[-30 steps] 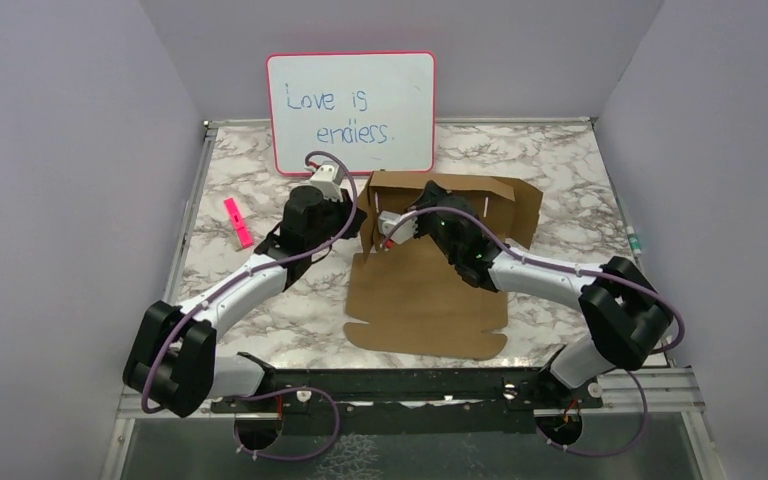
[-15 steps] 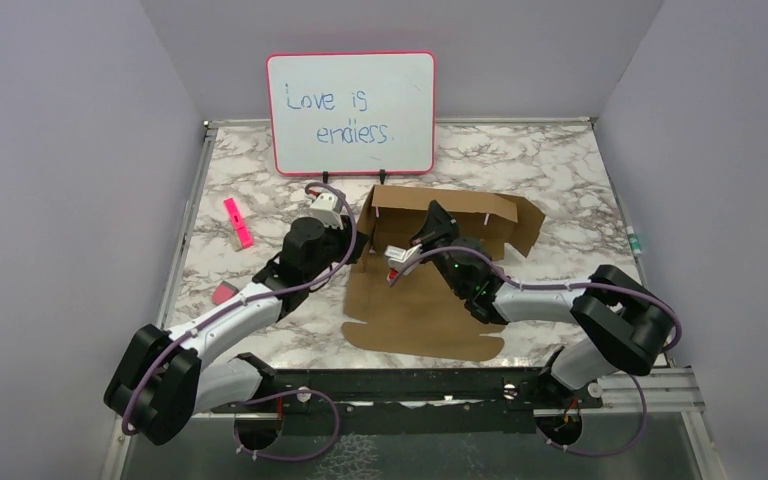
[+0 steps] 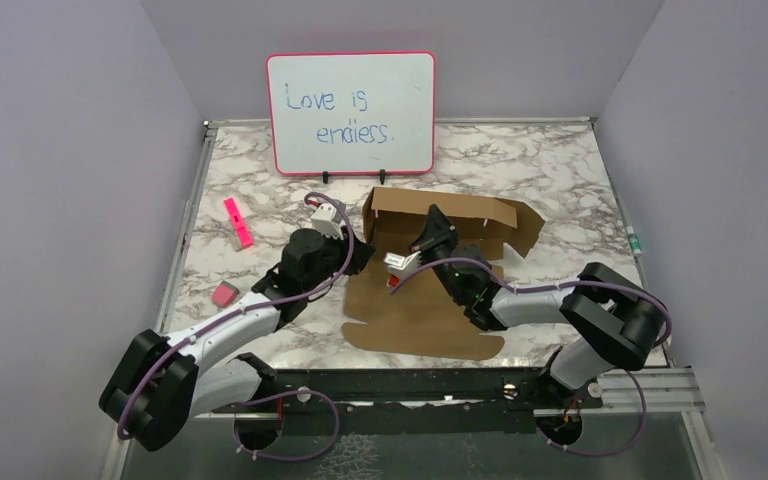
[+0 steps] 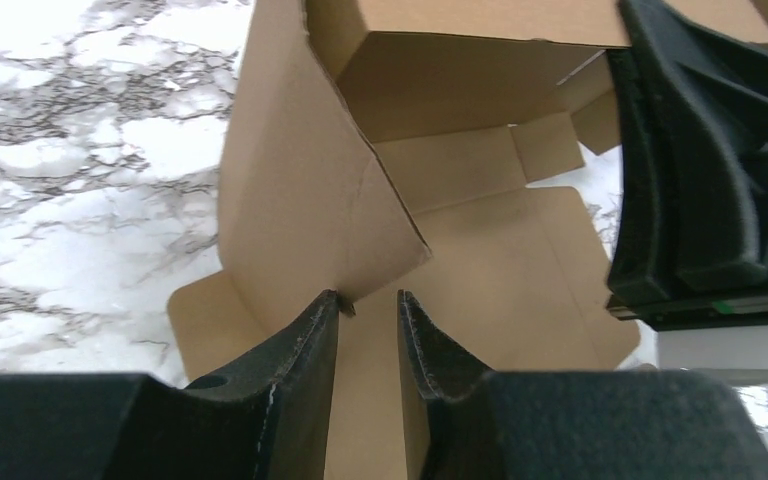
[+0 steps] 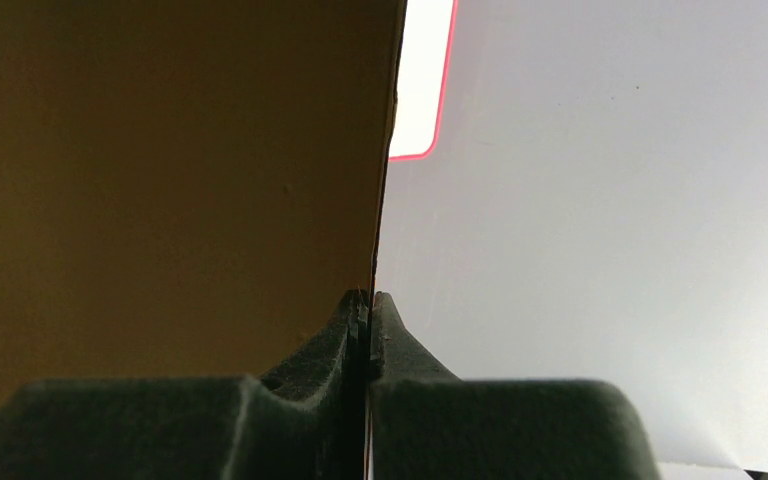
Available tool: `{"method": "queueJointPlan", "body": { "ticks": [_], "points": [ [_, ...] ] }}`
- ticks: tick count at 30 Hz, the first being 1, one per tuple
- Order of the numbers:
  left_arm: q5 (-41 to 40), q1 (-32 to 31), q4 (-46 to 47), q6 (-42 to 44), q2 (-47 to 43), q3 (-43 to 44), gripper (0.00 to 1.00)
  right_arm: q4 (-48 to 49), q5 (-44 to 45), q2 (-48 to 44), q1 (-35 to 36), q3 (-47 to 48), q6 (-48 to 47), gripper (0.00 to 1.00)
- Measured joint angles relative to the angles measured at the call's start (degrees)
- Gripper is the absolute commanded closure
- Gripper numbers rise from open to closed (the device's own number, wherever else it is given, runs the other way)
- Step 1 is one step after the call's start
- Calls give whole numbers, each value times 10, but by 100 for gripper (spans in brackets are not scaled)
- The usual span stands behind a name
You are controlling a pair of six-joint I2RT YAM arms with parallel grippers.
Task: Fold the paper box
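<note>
The paper box (image 3: 425, 305) is brown cardboard, its base flat on the marble table and its back and left walls standing up. My left gripper (image 3: 360, 252) sits just off the left wall. In the left wrist view this gripper (image 4: 368, 297) is open by a narrow gap, and the tip of a corner flap of the paper box (image 4: 300, 180) touches its left fingertip. My right gripper (image 3: 433, 222) reaches into the box from the near side. Seen from the right wrist, that gripper (image 5: 370, 293) is shut on the thin edge of an upright panel of the paper box (image 5: 160, 180).
A pink-framed whiteboard (image 3: 351, 112) stands at the back, and the whiteboard (image 5: 422, 80) also shows past the panel. A pink marker (image 3: 238, 222) and a pink eraser (image 3: 224, 294) lie on the table to the left. A small green thing (image 3: 635, 240) sits at the right edge.
My left gripper has let go of the box's left wall, opened a little and moved toward the near side. The right gripper has come nearer with its panel. The eraser is now uncovered.
</note>
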Motion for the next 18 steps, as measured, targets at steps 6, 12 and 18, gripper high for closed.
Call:
{"method": "queueJointPlan", "body": {
  "ticks": [6,12,18],
  "points": [
    [14,-24,12,-21,-10,0,68,8,2,12,0,4,-2,95],
    [15,-29,21,-25,-7,0,55,9,2,18,2,9,-3,95],
    [4,-29,1,-13,-36,0,30,10,2,18,2,9,-5,95]
  ]
}}
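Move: The left side flap has its free corner right at the left hand's fingertips. Its middle lies about 5 cm ahead, 1 cm left and 4 cm below that hand. The top flap's middle is some 8 cm ahead of the left hand, 14 cm right and 5 cm above. From the right hand, already pinching that top flap's front edge, its middle lies 2 cm ahead and 2 cm right; the side flap is about 13 cm left, 1 cm back and 9 cm below. With a fingertip at the free corner of the left side flap, the left hand shifts about 2 cm right, 1.5 cm back and 1.5 to 2 cm up, turning roughly 5 degrees clockwise. It then nearly holds its place while the fingers spread from under a third to about 60% open, with the left finger still at the flap's edge. The right hand stays put and keeps its pinch on the top flap. ##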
